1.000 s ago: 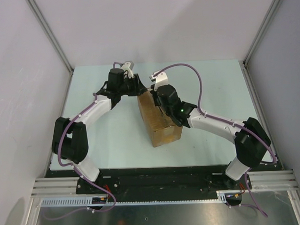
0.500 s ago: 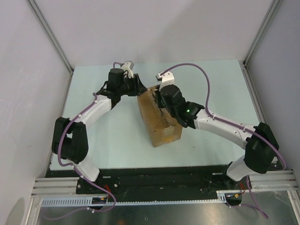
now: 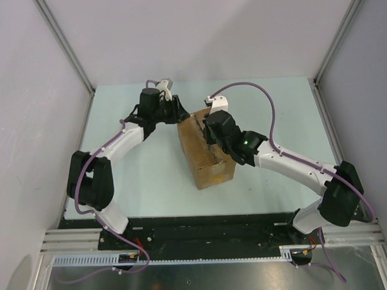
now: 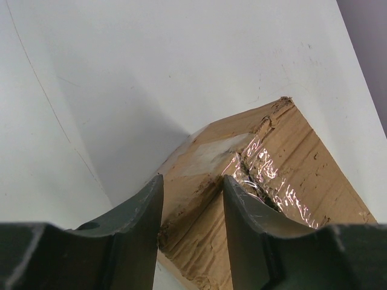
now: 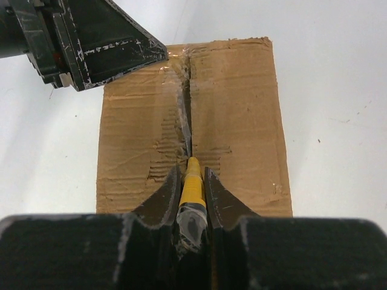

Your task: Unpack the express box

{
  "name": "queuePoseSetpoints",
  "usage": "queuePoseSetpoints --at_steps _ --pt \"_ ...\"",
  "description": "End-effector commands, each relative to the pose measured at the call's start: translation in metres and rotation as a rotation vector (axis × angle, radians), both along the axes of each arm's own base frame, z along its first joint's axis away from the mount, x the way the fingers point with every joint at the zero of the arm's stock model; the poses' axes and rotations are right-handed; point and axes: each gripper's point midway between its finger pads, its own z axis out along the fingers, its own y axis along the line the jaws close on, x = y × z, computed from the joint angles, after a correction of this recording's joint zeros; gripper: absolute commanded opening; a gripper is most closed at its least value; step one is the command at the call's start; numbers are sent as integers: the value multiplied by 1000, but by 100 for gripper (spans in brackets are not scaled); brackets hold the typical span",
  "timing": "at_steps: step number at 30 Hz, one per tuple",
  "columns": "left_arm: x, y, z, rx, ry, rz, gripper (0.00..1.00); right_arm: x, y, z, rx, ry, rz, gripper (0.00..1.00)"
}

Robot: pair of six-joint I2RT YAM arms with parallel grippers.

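The express box point(image 3: 210, 166) is a brown cardboard carton standing mid-table, its taped centre seam partly slit. My right gripper point(image 3: 212, 137) hangs over its top, shut on a yellow utility knife point(image 5: 192, 187). The knife's blade point(image 5: 187, 142) sits in the seam of the box point(image 5: 242, 121). My left gripper point(image 3: 180, 115) is at the far left corner. In the left wrist view its fingers point(image 4: 145, 211) straddle that corner of the box point(image 4: 296, 157), one against the side wall and one at the seam. The left gripper point(image 5: 115, 42) also shows in the right wrist view.
The pale table point(image 3: 137, 172) is enclosed by white walls on the left, back and right, with metal posts point(image 3: 63, 41) at the far corners. The arms' bases sit on a black rail point(image 3: 203, 230) at the near edge.
My right arm has stretched out and its gripper, with the knife, has slid a little along the seam toward the near end. The left gripper and the box have not moved.
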Motion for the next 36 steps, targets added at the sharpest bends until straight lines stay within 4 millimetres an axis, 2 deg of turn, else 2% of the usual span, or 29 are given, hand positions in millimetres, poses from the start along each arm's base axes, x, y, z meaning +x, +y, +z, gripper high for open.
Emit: queuePoseSetpoints --at_steps 1,14,20,29,36 --pt "-12 18 -53 103 155 71 46 -19 -18 6 -18 88 -51 0" --pt "-15 22 -61 115 174 93 46 -47 -31 16 -38 110 -33 0" --pt "-15 25 -63 120 180 107 46 -59 -44 10 -55 153 -75 0" --pt "-15 26 -66 116 199 131 46 -80 -46 23 -10 159 -63 0" --pt "-15 28 -71 111 220 161 45 -93 -52 21 -31 170 -73 0"
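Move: My right hand holds the yellow knife with its tip in the taped seam on top of the express box. The seam's near end lies about 13 cm back and 6 cm to the right of this hand, its far end some 8 cm ahead and 5 cm left, both roughly 3 cm lower. The box's middle is about 4 cm back and 10 cm below. From my left hand, the near end is about 21 cm back, 13 cm right, 1 cm below. I draw the knife back along the seam towards the box's near end, about 7 cm back and 4 cm to the right, keeping its tip in the seam. My right wrist tips the fingers some 10 degrees further down, and the hand rises a little towards the end, grip still shut on the knife. My left hand stays put, its fingers still astride the far top edge to steady the box. ##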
